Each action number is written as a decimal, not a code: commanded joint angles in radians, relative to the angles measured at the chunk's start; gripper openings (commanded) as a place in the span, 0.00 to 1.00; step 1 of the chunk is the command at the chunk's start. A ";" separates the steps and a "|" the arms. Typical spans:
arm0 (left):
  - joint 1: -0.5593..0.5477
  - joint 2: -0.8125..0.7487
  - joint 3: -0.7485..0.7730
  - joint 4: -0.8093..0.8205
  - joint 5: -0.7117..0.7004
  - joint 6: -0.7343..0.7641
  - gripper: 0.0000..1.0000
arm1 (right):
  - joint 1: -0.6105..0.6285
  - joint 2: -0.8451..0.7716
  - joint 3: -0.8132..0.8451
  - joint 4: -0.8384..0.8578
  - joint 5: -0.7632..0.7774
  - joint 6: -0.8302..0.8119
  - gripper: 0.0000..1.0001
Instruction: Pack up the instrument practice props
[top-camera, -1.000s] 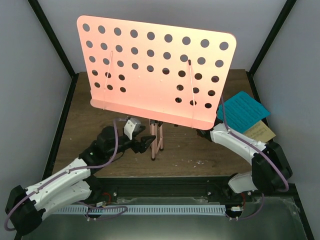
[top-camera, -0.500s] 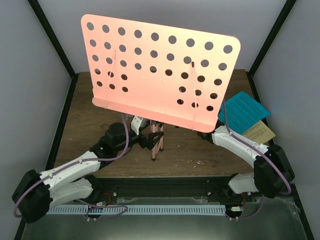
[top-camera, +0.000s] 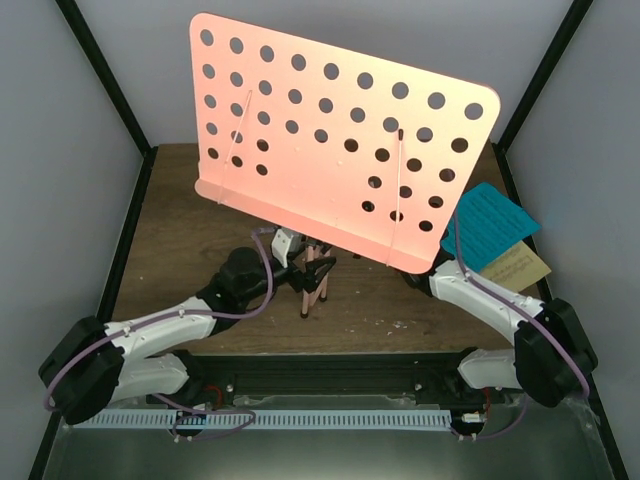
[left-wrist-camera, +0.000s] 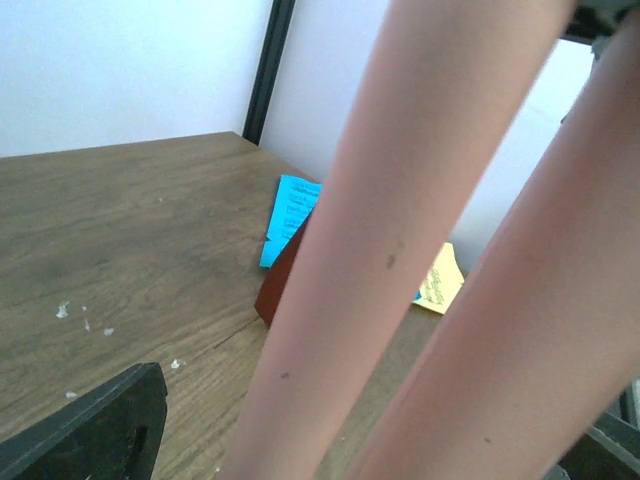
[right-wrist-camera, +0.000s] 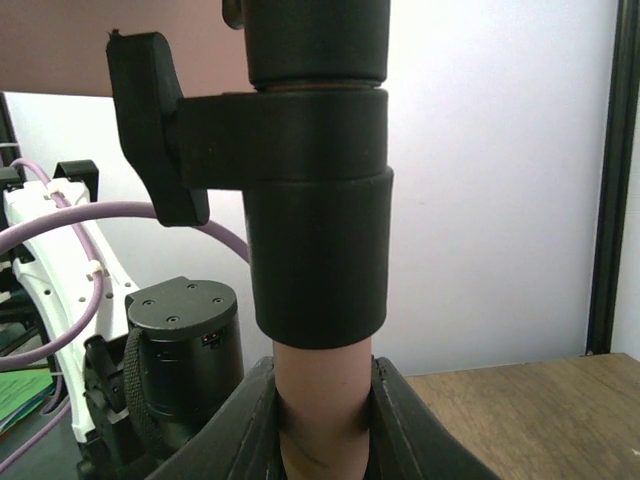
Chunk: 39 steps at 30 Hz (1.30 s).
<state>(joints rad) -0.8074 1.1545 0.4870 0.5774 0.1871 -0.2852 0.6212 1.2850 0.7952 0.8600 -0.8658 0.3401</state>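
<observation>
The pink music stand's hole-dotted desk (top-camera: 330, 140) leans tilted over the table's middle. Its folded tripod legs (top-camera: 312, 285) point down to the wood. My left gripper (top-camera: 300, 272) is open, and the two pink legs (left-wrist-camera: 370, 250) stand between its dark fingers (left-wrist-camera: 95, 432). My right gripper (right-wrist-camera: 322, 430) is shut on the stand's pink pole (right-wrist-camera: 322, 400) just below a black collar (right-wrist-camera: 318, 260); the top view hides it under the desk. The blue page (top-camera: 490, 220) and yellow page (top-camera: 522, 265) lie at the right. The reddish-brown metronome (left-wrist-camera: 278, 280) shows beyond the legs.
Black frame posts (top-camera: 105, 75) rise at the back corners against grey walls. White crumbs (top-camera: 400, 323) dot the wooden table (top-camera: 180, 240). A metal tray (top-camera: 320, 455) runs along the near edge behind the arm bases.
The desk has swung to the right and tilted further. My left arm has reached forward, and its jaws now stand around the folded legs. The right grip on the pole is unchanged.
</observation>
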 joint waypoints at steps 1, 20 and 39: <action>0.000 0.029 -0.014 0.085 -0.020 -0.006 0.87 | 0.009 -0.044 -0.001 0.069 0.068 0.050 0.01; 0.000 0.136 0.028 0.091 0.001 0.051 0.54 | 0.009 -0.112 -0.036 0.036 0.183 0.126 0.01; 0.000 -0.143 0.017 -0.170 0.043 0.013 0.11 | -0.003 -0.144 -0.013 -0.141 0.506 0.192 0.01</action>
<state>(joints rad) -0.8185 1.1145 0.4873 0.3614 0.2298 -0.2127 0.6277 1.1786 0.7387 0.6182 -0.4732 0.5346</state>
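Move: The pink folded legs of the music stand pass just beyond the left hand's open fingers, about 2 cm to its right and 1 cm ahead, at its height. The metronome stands roughly 14 cm farther out and 25 cm to the left hand's right, some 17 cm lower. The right hand already holds the stand's post just under the black collar, with that part of the legs about 14 cm below it and 2 cm forward. The left fingers close about halfway around the folded legs as that hand eases down and a little to the right. Keeping hold, it then draws the legs back and left a couple of centimetres, ending nearly 4 cm lower. The right hand keeps its grip on the post and carries it some 5 cm forward, slightly right and down, pitching over more than 20 degrees and turning clockwise nearly as much. ##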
